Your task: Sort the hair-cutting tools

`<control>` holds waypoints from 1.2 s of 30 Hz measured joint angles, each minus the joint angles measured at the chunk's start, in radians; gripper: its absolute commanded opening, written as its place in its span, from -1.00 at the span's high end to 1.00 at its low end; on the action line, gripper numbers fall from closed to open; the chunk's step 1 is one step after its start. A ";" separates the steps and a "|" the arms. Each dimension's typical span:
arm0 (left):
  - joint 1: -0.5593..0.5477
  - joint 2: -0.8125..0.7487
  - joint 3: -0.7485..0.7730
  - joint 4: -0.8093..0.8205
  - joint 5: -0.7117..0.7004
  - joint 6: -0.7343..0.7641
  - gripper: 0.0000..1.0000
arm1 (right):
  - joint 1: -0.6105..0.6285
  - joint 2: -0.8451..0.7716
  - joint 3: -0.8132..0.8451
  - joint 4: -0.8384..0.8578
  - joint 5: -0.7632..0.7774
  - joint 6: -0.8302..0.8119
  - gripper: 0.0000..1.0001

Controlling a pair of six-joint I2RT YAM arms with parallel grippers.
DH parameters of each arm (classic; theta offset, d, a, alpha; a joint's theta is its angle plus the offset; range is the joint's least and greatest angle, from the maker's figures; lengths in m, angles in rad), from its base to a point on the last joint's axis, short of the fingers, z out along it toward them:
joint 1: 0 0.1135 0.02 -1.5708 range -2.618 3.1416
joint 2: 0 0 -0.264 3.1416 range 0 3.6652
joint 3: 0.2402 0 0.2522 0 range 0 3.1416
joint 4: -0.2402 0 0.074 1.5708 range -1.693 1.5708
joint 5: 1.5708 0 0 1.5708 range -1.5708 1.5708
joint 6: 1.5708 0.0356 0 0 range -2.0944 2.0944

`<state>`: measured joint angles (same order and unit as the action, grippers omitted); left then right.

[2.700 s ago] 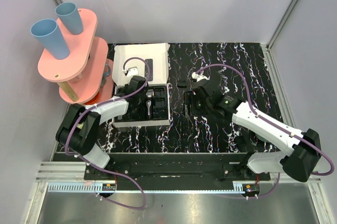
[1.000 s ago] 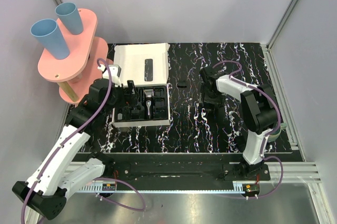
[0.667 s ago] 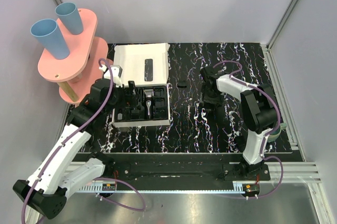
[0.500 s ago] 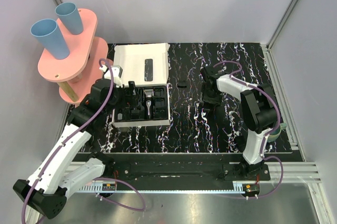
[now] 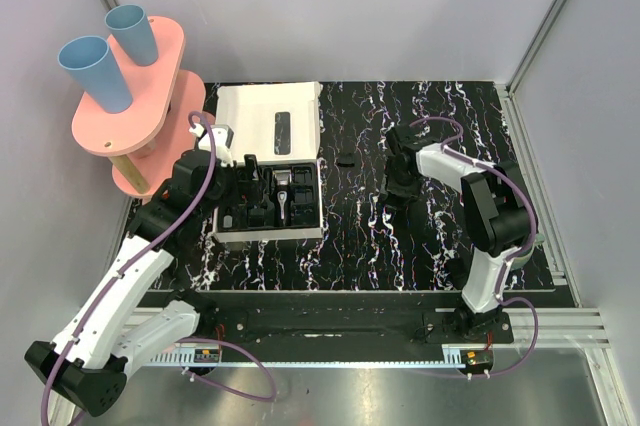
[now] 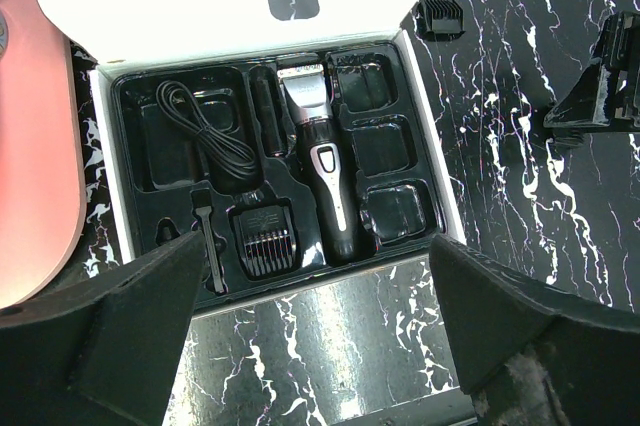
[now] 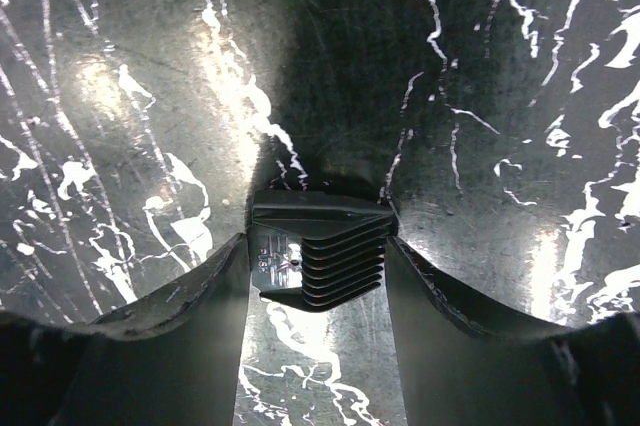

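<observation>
A black comb attachment lies on the black marbled table, and my right gripper is shut on it, one finger pressed against each end. From above, that right gripper points down at mid-table. Another comb attachment lies loose left of it. The white box's black tray holds the slim clipper, a comb attachment, a coiled cable and a small brush. My left gripper hangs wide open above the tray's near edge, holding nothing.
The box's white lid lies folded back behind the tray. A pink tiered stand with two blue cups stands at the far left. Grey walls close in the table's sides and back.
The right gripper's fingers have closed in onto the comb attachment. Over the last second the left arm has stayed still, while the right arm has moved slightly.
</observation>
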<state>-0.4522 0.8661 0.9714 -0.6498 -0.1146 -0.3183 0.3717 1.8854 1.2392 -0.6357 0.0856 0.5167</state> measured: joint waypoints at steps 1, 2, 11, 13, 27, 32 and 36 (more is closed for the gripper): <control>0.000 0.000 0.000 0.000 0.001 0.000 -0.98 | 0.000 -0.006 -0.006 0.009 -0.005 0.000 -0.11; 0.000 0.000 0.000 0.000 0.001 0.000 -0.98 | 0.000 -0.011 -0.014 0.019 -0.015 0.000 -0.11; 0.000 0.000 0.000 0.000 0.003 0.000 -0.98 | 0.000 -0.100 -0.026 0.043 -0.120 0.016 -0.08; 0.000 0.000 0.000 0.000 0.003 0.000 -0.98 | 0.000 -0.120 -0.022 0.044 -0.143 0.023 -0.07; 0.000 -0.007 -0.008 0.000 -0.031 -0.007 -0.98 | 0.219 -0.142 0.139 0.077 -0.205 0.091 -0.06; 0.000 -0.024 -0.016 0.000 -0.057 -0.013 -0.98 | 0.325 -0.120 0.192 0.137 -0.211 0.132 -0.06; 0.000 -0.033 -0.017 0.000 -0.072 -0.015 -0.98 | 0.364 -0.051 0.251 0.167 -0.211 0.146 -0.05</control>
<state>-0.4522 0.8330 0.9546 -0.6495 -0.1867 -0.3336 0.7361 1.8347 1.4899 -0.4683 -0.1253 0.6624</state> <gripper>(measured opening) 0.988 0.567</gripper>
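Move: The right hand already grips a black comb guard on the table. The middle of the box's three empty right-hand slots lies about 25 cm to its left, 2 cm farther out and nearly level in height. The clipper in the tray is some 30 cm left and level with the hand; the loose comb lies 13 cm left and 11 cm ahead. From the left hand, that slot is roughly 9 cm ahead, 11 cm right and 20 cm below. Keep the right fingers closed on the comb guard and lift it off the table, drifting left as it rises. Then sweep faster to the left, still climbing, for some 22 cm in all, until the hand is over the box's right edge about 13 cm higher. On the way swing the fingertips out to the left by nearly 30 degrees and turn the hand counter-clockwise about 20. ##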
